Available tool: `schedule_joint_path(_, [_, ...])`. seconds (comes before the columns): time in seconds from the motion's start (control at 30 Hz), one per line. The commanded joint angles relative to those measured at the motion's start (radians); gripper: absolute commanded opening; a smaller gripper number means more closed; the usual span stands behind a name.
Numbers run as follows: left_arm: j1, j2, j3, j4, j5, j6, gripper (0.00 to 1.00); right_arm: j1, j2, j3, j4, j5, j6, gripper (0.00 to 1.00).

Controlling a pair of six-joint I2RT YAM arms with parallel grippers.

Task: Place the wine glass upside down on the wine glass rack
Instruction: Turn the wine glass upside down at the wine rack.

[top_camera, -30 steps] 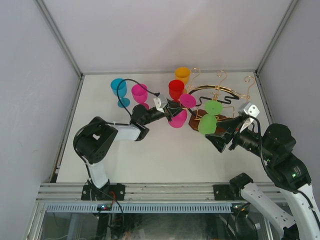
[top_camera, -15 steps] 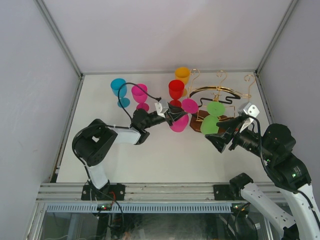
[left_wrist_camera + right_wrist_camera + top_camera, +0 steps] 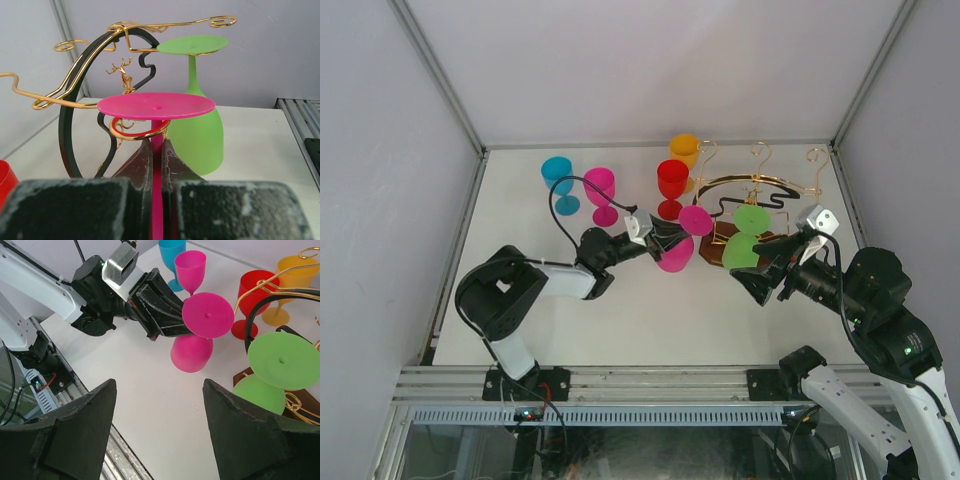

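A pink wine glass (image 3: 677, 254) hangs upside down in my left gripper (image 3: 663, 237), which is shut on its stem (image 3: 157, 150) just below the flat foot (image 3: 156, 105). The wine glass rack (image 3: 760, 185) stands to the right, with gold scroll arms (image 3: 90, 65) and a black loop (image 3: 64, 135). One gold curl (image 3: 131, 134) lies right under the pink foot beside the stem; whether the stem is inside it I cannot tell. A green glass (image 3: 197, 137) hangs upside down on the rack. My right gripper (image 3: 159, 385) is open and holds nothing, near the rack's front.
Upright glasses stand at the back: blue (image 3: 558, 175), pink (image 3: 600, 187), red (image 3: 672, 180) and orange (image 3: 685, 150). The rack's dark wooden base (image 3: 243, 374) sits under the green glass (image 3: 282, 360). Enclosure walls close the table on three sides.
My left gripper has carried the pink glass a little toward the near side, staying beside the rack's left arm. The right arm has not moved.
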Motion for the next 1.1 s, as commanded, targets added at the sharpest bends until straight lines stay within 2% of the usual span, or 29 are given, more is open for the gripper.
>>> schedule_joint_path(0.0, [-0.007,-0.048,-0.037,0.021,-0.039,0.026,0.0,-0.007,-0.006,0.034,0.011,0.003,0.0,0.7])
schedule_joint_path(0.3, [-0.005,-0.048,-0.043,0.02,-0.131,-0.013,0.02,-0.006,-0.006,0.034,0.016,0.011,0.004,0.7])
schedule_joint_path(0.6, [-0.002,-0.029,-0.041,0.014,-0.226,-0.059,0.35,-0.006,-0.007,0.034,0.013,0.022,-0.001,0.7])
schedule_joint_path(0.87, [0.003,-0.069,-0.093,0.01,-0.271,-0.079,0.42,-0.006,-0.009,0.033,0.014,0.03,-0.007,0.7])
schedule_joint_path(1.07, [0.003,-0.21,-0.231,-0.08,-0.473,-0.128,0.5,-0.006,-0.013,0.027,0.009,0.047,-0.022,0.7])
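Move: The left gripper already grips the stem of the upturned pink glass; the rack's left hook that is to carry its foot lies about 3 cm above the finger pads and 1 cm ahead, level sideways. The hung green glass is roughly 11 cm to the right, 1 cm ahead; the red glass stands on the table some 12 cm ahead and 4 cm left. From the idle right gripper, the hook lies about 14 cm ahead, 11 cm left and 6 cm lower. Ease the left gripper about 2.5 cm forward and a little left, swinging it counter-clockwise, and begin opening the fingers on the way to release the pink stem at the rack's left hook. Then draw off leftwards and sink some 3.5 cm, still turning and rolling to about 15 degrees each, fingers roughly half open. ##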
